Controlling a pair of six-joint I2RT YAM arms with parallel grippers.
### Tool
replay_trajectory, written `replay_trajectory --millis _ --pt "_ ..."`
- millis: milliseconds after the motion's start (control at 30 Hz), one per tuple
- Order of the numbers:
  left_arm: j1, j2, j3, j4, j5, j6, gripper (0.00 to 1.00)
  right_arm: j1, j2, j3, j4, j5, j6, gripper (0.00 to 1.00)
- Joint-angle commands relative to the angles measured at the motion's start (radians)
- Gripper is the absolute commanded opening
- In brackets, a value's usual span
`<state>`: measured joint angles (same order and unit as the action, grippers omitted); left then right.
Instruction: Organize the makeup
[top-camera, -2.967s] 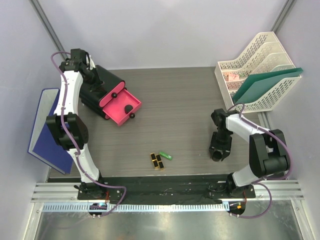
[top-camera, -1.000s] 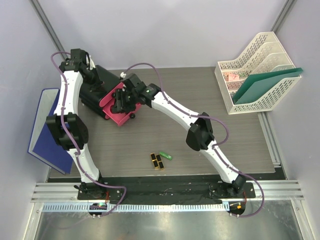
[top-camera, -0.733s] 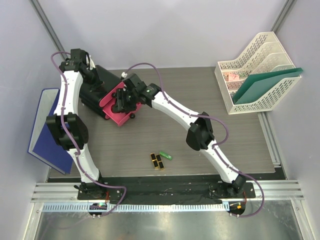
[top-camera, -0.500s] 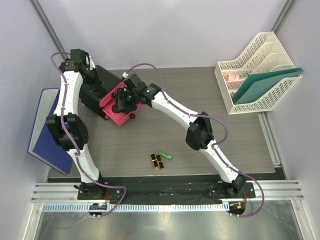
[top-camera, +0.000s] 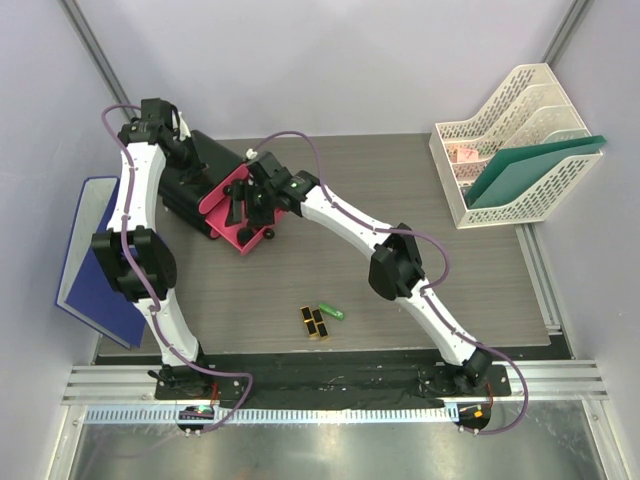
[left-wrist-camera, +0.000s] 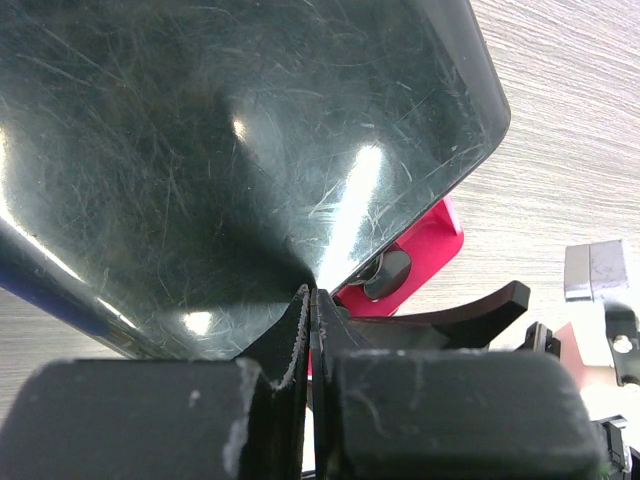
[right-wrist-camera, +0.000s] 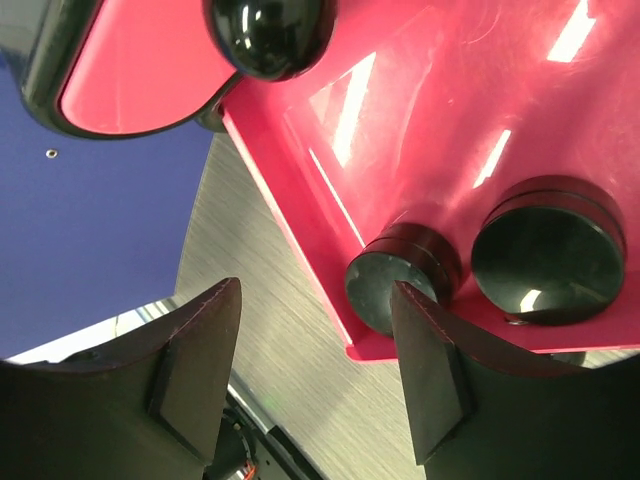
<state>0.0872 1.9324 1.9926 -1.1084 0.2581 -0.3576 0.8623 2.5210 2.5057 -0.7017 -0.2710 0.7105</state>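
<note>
Two black round compacts lie in the open pink drawer (right-wrist-camera: 430, 120). One compact (right-wrist-camera: 400, 275) lies flat at the drawer's corner, the other compact (right-wrist-camera: 548, 250) is beside it. My right gripper (right-wrist-camera: 318, 290) is open over that corner, and its right finger (right-wrist-camera: 430, 370) is close to the compact there. From above, the right gripper (top-camera: 246, 205) is over the drawer (top-camera: 240, 225). Black-and-gold lipsticks (top-camera: 315, 322) and a green tube (top-camera: 331, 311) lie near the table's front. My left gripper (left-wrist-camera: 312, 295) is shut and empty against the glossy black box (left-wrist-camera: 230, 150).
The black box (top-camera: 205, 165) with pink drawers stands at the back left. The upper drawer's black knob (right-wrist-camera: 270, 35) is just above my right fingers. A white file rack (top-camera: 510, 140) with a green folder stands at the back right. A blue folder (top-camera: 85, 255) lies at the left edge.
The right arm swung from the table's right side to the pink drawer. Its jaws have since spread wider, leaving a compact in the drawer. The left arm has not moved.
</note>
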Motion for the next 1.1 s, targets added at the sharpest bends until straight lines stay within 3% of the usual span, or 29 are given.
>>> replay_trajectory --millis 0,133,200,233,333,567,733,900,1067 --pt "-0.003 0.02 -0.037 -0.079 -0.043 0.029 0.0 -0.011 -0.065 0.028 0.042 0.042 -0.009 0.66" --pt "-0.003 0.023 -0.028 -0.082 -0.051 0.031 0.0 -0.028 -0.14 -0.028 0.045 0.104 -0.031 0.65" --pt "-0.003 0.025 -0.021 -0.082 -0.056 0.029 0.0 -0.043 -0.198 -0.071 0.051 0.133 -0.014 0.51" --pt "-0.003 0.028 -0.018 -0.085 -0.056 0.029 0.0 -0.064 -0.221 -0.123 0.053 0.138 0.01 0.33" --pt "-0.003 0.028 -0.015 -0.085 -0.056 0.029 0.0 -0.117 -0.296 -0.246 0.071 0.141 0.047 0.01" --pt "-0.003 0.033 -0.015 -0.082 -0.059 0.029 0.0 -0.199 -0.448 -0.517 0.108 0.171 0.112 0.01" --pt "-0.003 0.042 0.003 -0.091 -0.066 0.031 0.0 -0.23 -0.461 -0.697 0.108 0.078 0.171 0.01" --pt "-0.003 0.045 0.014 -0.102 -0.079 0.037 0.0 -0.215 -0.392 -0.772 0.134 -0.046 0.23 0.01" --pt "-0.003 0.048 0.015 -0.1 -0.079 0.034 0.0 -0.19 -0.306 -0.733 0.194 -0.14 0.268 0.01"
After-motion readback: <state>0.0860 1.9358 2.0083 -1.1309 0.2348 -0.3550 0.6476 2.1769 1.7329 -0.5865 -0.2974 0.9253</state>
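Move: The open drawer's knob lies about 7 cm to the right of the right hand, 2 cm ahead and 7 cm below. Of the two black pots in the drawer, the back pot is just ahead, 2 cm right and 6 cm below; the front pot is 4 cm ahead, 5 cm right, just as low. The closed drawer's knob is some 8 cm ahead and 2 cm left. From the left hand the open drawer's knob lies roughly 15 cm right, 8 cm back and 10 cm below. The open drawer with its two black pots is left as the right hand swings clear over the drawer's front, about 17 cm to the right, forward and slightly up, shutting its empty fingers and turning some 20 degrees clockwise. It then drops about 12 cm while coming back some 6 cm, fingertips tilting down, to hang outside the drawer's front, right of the knob. ##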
